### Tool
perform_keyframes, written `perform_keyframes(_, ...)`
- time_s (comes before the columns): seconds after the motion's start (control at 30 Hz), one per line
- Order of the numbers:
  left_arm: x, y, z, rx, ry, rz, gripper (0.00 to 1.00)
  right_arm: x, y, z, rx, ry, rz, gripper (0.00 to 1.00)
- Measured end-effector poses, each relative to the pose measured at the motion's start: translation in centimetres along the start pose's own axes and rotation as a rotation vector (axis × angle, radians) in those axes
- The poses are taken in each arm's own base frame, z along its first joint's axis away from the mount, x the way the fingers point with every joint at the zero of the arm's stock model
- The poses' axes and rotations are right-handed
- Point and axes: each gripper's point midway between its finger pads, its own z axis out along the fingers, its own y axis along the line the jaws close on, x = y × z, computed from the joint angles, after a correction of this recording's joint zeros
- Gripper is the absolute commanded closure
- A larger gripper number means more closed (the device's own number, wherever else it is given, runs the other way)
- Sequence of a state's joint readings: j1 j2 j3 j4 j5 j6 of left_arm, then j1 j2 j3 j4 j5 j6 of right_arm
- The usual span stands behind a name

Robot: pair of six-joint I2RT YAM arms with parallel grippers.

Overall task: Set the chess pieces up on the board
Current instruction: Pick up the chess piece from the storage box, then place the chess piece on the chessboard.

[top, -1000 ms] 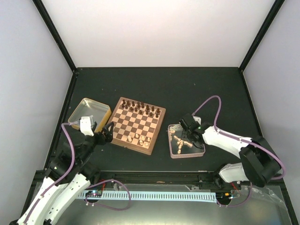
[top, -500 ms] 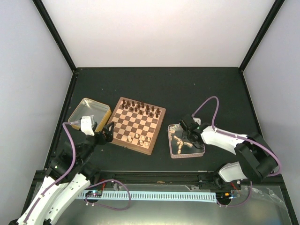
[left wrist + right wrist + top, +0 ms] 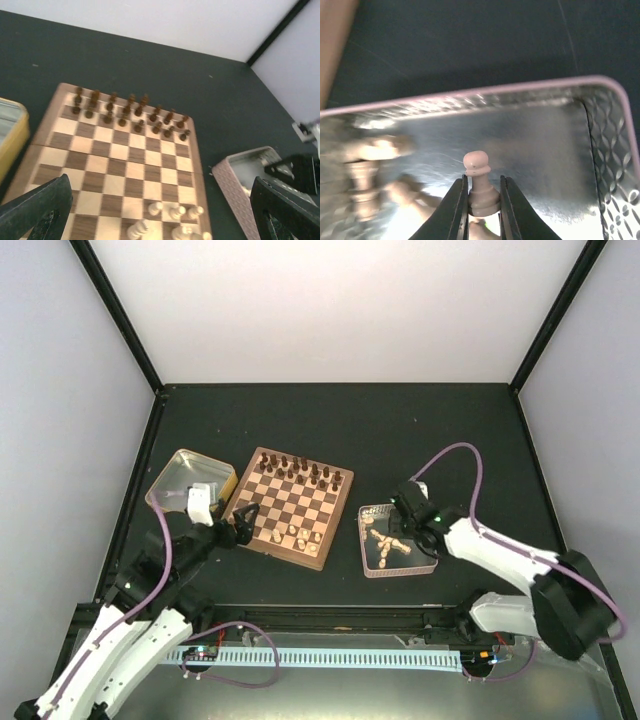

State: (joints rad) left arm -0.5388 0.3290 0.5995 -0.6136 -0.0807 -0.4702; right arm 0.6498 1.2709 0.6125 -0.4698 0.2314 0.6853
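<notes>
The board [image 3: 285, 505] holds dark chessmen [image 3: 300, 472] along its far rows and several pale chess pieces [image 3: 300, 534] at its near right corner. More pale pieces [image 3: 388, 545] lie in a metal tray [image 3: 364, 540]. My right gripper [image 3: 405, 523] is down in that tray. In the right wrist view it [image 3: 483, 179] is shut on the base of a pale pawn [image 3: 476, 161] that stands upright. My left gripper [image 3: 243, 525] hangs open at the board's near left edge. Its fingers [image 3: 40, 210] frame the board [image 3: 120, 150] and the pale pieces [image 3: 170, 212], with nothing between them.
A yellow-rimmed tin [image 3: 180, 480] lies left of the board, close to my left arm. The tray's pink rim [image 3: 470, 93] runs just beyond the held pawn, and blurred pale pieces [image 3: 367, 150] lie to its left. Dark table surrounds everything.
My right gripper's jaws have closed onto the pawn in the tray. My left arm has shifted a little right, toward the board, still open.
</notes>
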Motion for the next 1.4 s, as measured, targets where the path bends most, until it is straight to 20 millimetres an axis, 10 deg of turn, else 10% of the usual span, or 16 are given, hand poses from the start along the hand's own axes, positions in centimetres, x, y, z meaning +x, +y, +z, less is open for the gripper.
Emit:
perform_keyframes(0.3,1.1,-6.4,2.6,0.32,0.151,-0.056,0.03,-4.8,6.6,-7.7,-0.443,-0.274,-0.12,0.96)
perform_keyframes(0.6,3.3,-11.2,8.1,0.479,0.443,-0.252,0.25,-3.4,12.0,-12.4,-0.834,-0.348,-0.329,0.96)
perform_keyframes(0.9,4.2,-16.9,11.2,0.622,0.675,-0.306,0.43,-1.8,14.1,-14.7,-0.995,-0.358,-0.474,0.96)
perform_keyframes(1.4,7.9,-18.4,11.1,0.665,0.878,-0.351,0.81,-1.5,14.3,-14.9,-1.001,-0.369,-0.514,0.96)
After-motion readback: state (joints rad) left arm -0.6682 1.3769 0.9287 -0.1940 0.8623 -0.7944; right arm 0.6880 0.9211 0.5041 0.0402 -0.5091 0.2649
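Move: For the empty left hand, the chess piece gripped by the right is about 38 cm to the right, 6 cm ahead and 18 cm below; the board's middle is some 11 cm ahead, 4 cm right and 21 cm below. From the right hand, the open left gripper is roughly 38 cm left, 6 cm back and 18 cm higher; the storage box's middle is directly left-right level, 2 cm back and 4 cm below. The right hand keeps its grip on the chess piece and lifts it about 15 cm out of the storage box while carrying it 13 cm left and a little back, turning its fingers to point left, then holds still. The left hand sweeps some 23 cm right over the board, turning clockwise and tipping down, and closes its wide-open fingers around the piece's free end. ##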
